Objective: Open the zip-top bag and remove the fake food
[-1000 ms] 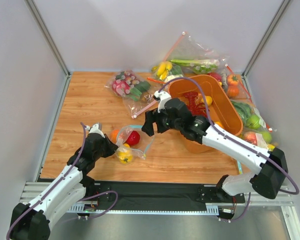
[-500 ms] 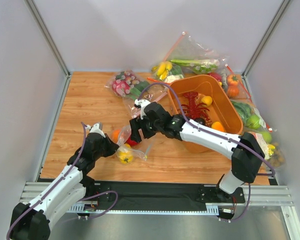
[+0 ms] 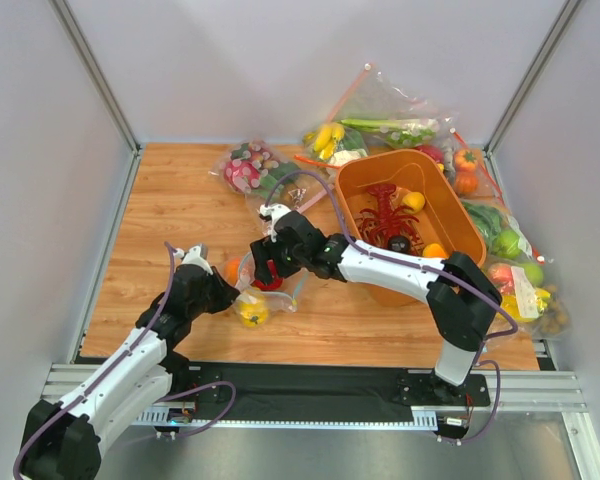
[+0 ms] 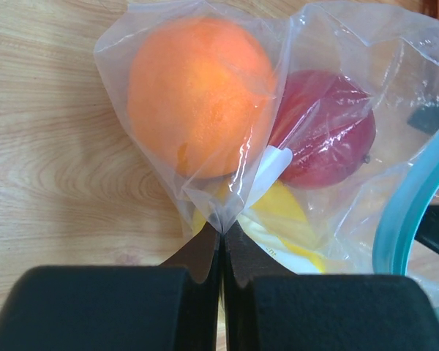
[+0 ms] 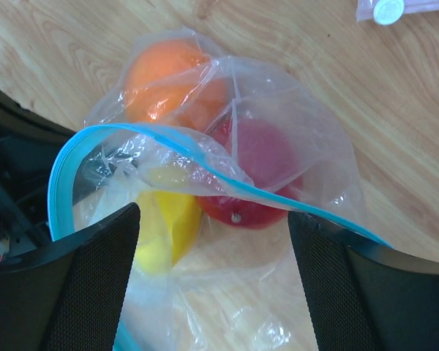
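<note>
The zip-top bag (image 3: 270, 295) lies on the wooden table, clear, with a teal-blue zip strip (image 5: 227, 179) standing open. Inside it are an orange fruit (image 4: 197, 95), a red one (image 4: 325, 131) and a yellow one (image 4: 285, 212). A small white label (image 4: 272, 164) shows between them. My left gripper (image 4: 221, 230) is shut on a pinched fold of the bag's plastic below the orange fruit; it also shows in the top view (image 3: 223, 293). My right gripper (image 5: 214, 219) is open wide, its fingers either side of the bag's mouth, just above the red fruit (image 5: 260, 161) and the yellow fruit (image 5: 164, 227).
An orange tub (image 3: 458, 215) with a big red lobster (image 3: 385, 225) stands right of the bag. Several other filled clear bags lie along the back (image 3: 255, 170) and the right edge (image 3: 500, 240). Grey walls close in the table.
My right arm has swung left from beside the orange tub to the bag, and its open gripper now sits over the bag's mouth. My left gripper has kept its hold.
</note>
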`<action>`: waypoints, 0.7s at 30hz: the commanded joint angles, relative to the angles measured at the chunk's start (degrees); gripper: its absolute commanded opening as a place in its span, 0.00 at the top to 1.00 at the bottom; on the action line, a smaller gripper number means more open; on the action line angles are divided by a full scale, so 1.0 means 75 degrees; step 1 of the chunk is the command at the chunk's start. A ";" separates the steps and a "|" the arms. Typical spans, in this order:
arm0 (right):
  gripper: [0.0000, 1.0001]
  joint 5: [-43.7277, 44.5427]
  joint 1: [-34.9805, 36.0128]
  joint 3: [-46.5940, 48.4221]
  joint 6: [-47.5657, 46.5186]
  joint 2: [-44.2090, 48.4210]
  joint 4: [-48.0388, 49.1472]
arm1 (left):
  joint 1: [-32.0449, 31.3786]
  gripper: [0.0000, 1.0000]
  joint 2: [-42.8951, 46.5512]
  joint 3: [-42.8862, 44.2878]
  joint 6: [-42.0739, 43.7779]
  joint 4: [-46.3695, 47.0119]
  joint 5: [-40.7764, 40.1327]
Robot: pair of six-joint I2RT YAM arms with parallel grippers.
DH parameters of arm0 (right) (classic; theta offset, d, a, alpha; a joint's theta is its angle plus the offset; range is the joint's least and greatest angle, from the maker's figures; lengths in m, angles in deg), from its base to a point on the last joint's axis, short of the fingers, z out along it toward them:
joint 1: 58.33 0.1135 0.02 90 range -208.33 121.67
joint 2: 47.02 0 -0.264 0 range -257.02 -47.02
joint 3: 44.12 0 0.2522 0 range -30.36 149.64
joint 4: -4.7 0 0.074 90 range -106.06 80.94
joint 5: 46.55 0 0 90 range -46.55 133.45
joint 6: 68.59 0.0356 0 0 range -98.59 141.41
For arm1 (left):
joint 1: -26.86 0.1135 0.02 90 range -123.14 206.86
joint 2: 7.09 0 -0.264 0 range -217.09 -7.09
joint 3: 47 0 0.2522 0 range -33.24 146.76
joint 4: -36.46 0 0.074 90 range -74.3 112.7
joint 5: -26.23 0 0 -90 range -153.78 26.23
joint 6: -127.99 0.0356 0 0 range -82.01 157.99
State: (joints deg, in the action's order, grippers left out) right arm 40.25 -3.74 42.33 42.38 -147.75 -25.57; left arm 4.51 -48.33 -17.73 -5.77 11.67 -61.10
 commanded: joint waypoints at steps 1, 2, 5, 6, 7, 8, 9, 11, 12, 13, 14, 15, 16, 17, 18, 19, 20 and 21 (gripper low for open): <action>0.17 0.0415 0.0034 0.0023 -0.0124 -0.0350 0.1029 | 0.0038 1.00 0.0036 0.0112 0.0258 0.0169 0.0217; 0.17 0.0415 0.0046 0.0035 -0.0136 -0.0409 0.1053 | 0.0038 1.00 0.0048 0.0112 0.0304 0.0146 0.0229; 0.17 0.0837 0.0046 0.0140 -0.0264 -0.0632 0.1065 | 0.0038 1.00 0.0130 0.0135 0.0351 0.0065 0.0183; 0.17 0.0872 0.0057 0.0129 -0.0300 -0.0644 0.1065 | 0.0038 1.00 0.0142 0.0159 0.0363 0.0041 0.0170; 0.17 0.0907 0.0069 0.0117 -0.0335 -0.0644 0.1053 | 0.0027 1.00 0.0142 0.0170 0.0363 0.0029 0.0170; 0.17 0.0907 0.0058 0.0082 -0.0417 -0.0632 0.1053 | 0.0038 1.00 0.0142 0.0171 0.0375 0.0006 0.0170; 0.17 0.0942 0.0058 0.0059 -0.0441 -0.0609 0.1053 | 0.0038 1.00 0.0142 0.0171 0.0363 0.0005 0.0182; 0.17 0.0966 0.0069 0.0000 -0.0499 -0.0632 0.1123 | 0.0038 1.00 0.0119 0.0182 0.0386 0.0041 0.0229; 0.17 0.0954 0.0069 0.0023 -0.0499 -0.0702 0.1193 | 0.0038 1.00 0.0107 0.0182 0.0410 0.0052 0.0241; 0.17 0.0919 0.0081 0.0058 -0.0511 -0.0749 0.1229 | 0.0038 1.00 0.0107 0.0182 0.0422 0.0041 0.0252; 0.17 0.0896 0.0081 0.0163 -0.0523 -0.0819 0.1241 | 0.0038 1.00 0.0107 0.0194 0.0433 0.0017 0.0264; 0.17 0.0884 0.0116 0.0234 -0.0511 -0.0936 0.1241 | 0.0038 1.00 0.0119 0.0206 0.0457 -0.0006 0.0264; 0.17 0.0907 0.0151 0.0292 -0.0546 -0.0983 0.1229 | 0.0038 1.00 0.0119 0.0206 0.0468 -0.0030 0.0264; 0.17 0.0942 0.0221 0.0363 -0.0616 -0.1123 0.1171 | 0.0038 1.00 0.0130 0.0217 0.0469 -0.0041 0.0264; 0.17 0.1047 0.0256 0.0491 -0.0651 -0.1206 0.1136 | 0.0038 1.00 0.0154 0.0217 0.0480 -0.0053 0.0287; 0.17 0.1083 0.0292 0.0550 -0.0675 -0.1264 0.1077 | 0.0038 1.00 0.0166 0.0206 0.0480 -0.0053 0.0299; 0.17 0.1095 0.0304 0.0597 -0.0687 -0.1346 0.0996 | 0.0038 1.00 0.0154 0.0217 0.0492 -0.0053 0.0299; 0.17 0.1141 0.0327 0.0621 -0.0675 -0.1451 0.0960 | 0.0038 1.00 0.0166 0.0229 0.0492 -0.0053 0.0299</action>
State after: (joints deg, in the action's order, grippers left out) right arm 46.63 -2.25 44.43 38.77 -156.62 -19.28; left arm 4.51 -47.69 -17.73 -3.54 11.56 -59.92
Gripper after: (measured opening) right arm 0.829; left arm 0.006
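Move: The red fruit in the open bag lies about 3 cm ahead of the right hand, 2 cm to its left and 7 cm below. From that hand, the orange is about 5 cm ahead and 8 cm left, and the yellow pepper some 4 cm back and 4 cm left, both at about the fruit's height. From the left hand, the red fruit lies roughly 3 cm ahead, 7 cm to the right and 3 cm lower. Sink the right gripper about 4 cm deeper through the blue-rimmed bag mouth, pushing forward some 2 cm on the way and easing left near the end, until its wide-open fingers stand either side of the red fruit; don't close them yet. Keep the left gripper still, shut on the bag's plastic. ##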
